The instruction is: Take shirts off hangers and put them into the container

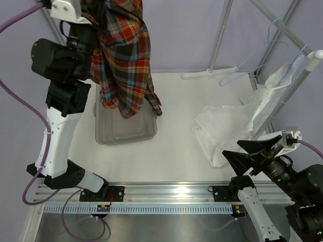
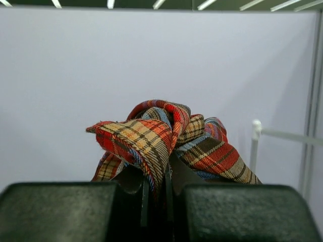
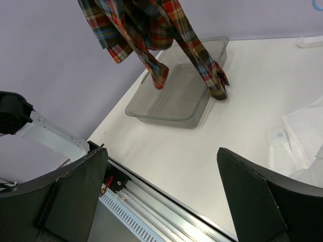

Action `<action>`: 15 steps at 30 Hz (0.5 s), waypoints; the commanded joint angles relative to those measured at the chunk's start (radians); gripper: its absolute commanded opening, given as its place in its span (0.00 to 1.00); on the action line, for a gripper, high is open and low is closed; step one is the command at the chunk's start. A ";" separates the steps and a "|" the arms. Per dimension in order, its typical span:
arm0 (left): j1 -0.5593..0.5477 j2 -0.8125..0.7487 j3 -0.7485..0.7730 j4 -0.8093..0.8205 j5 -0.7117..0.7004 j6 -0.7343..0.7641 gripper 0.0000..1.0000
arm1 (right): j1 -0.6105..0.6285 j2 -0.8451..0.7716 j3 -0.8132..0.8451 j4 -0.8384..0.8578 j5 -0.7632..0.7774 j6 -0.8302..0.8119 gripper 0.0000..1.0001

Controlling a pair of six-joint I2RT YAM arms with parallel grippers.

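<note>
The plaid shirt (image 1: 126, 55) hangs bunched from my left gripper (image 2: 160, 186), which is shut on a fold of it (image 2: 151, 136) high above the table's left side. Its lower folds dangle over the grey translucent container (image 1: 126, 141), and one sleeve end (image 3: 219, 93) hangs beside the tub's right rim (image 3: 161, 118). The white shirt (image 1: 227, 126) sprawls on the table at the right, its top still up at a light-blue hanger (image 1: 298, 58) on the rack. A bare light-blue hanger (image 1: 257, 53) hangs next to it. My right gripper (image 1: 237, 151) stands open and holds nothing, well above the table near the white shirt.
White rack poles (image 1: 222, 35) rise at the back right, with a foot (image 1: 209, 74) resting on the table. Another pole (image 1: 282, 101) slants down through the white shirt. A metal rail (image 1: 161, 191) runs along the near edge.
</note>
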 commanded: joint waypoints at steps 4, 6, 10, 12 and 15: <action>0.116 0.020 0.195 0.117 0.043 0.038 0.00 | 0.005 0.029 -0.042 0.107 -0.074 0.027 1.00; 0.145 0.012 0.200 0.125 0.057 0.021 0.00 | 0.007 0.032 -0.055 0.110 -0.078 0.025 1.00; 0.206 0.009 0.194 0.139 0.077 -0.002 0.00 | 0.005 0.029 -0.088 0.118 -0.081 0.018 0.99; 0.219 0.009 0.183 0.136 0.083 -0.005 0.00 | 0.005 0.026 -0.097 0.120 -0.078 0.016 0.99; 0.235 -0.008 0.115 0.135 0.095 -0.028 0.00 | 0.007 0.020 -0.092 0.126 -0.078 0.021 0.99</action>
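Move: The left hand holds the plaid shirt high in the air; the container's middle lies about 65 cm below, some 6 cm ahead and 9 cm to its left. The white shirt is about 40 cm to the hand's right, roughly level fore and aft; the rack's far foot stands 28 cm ahead, 35 cm right. From the idle right hand, the container is about 32 cm ahead, 36 cm left and 36 cm below. The left hand swings the held plaid shirt about 8 cm left and 6 up, high above the container. ##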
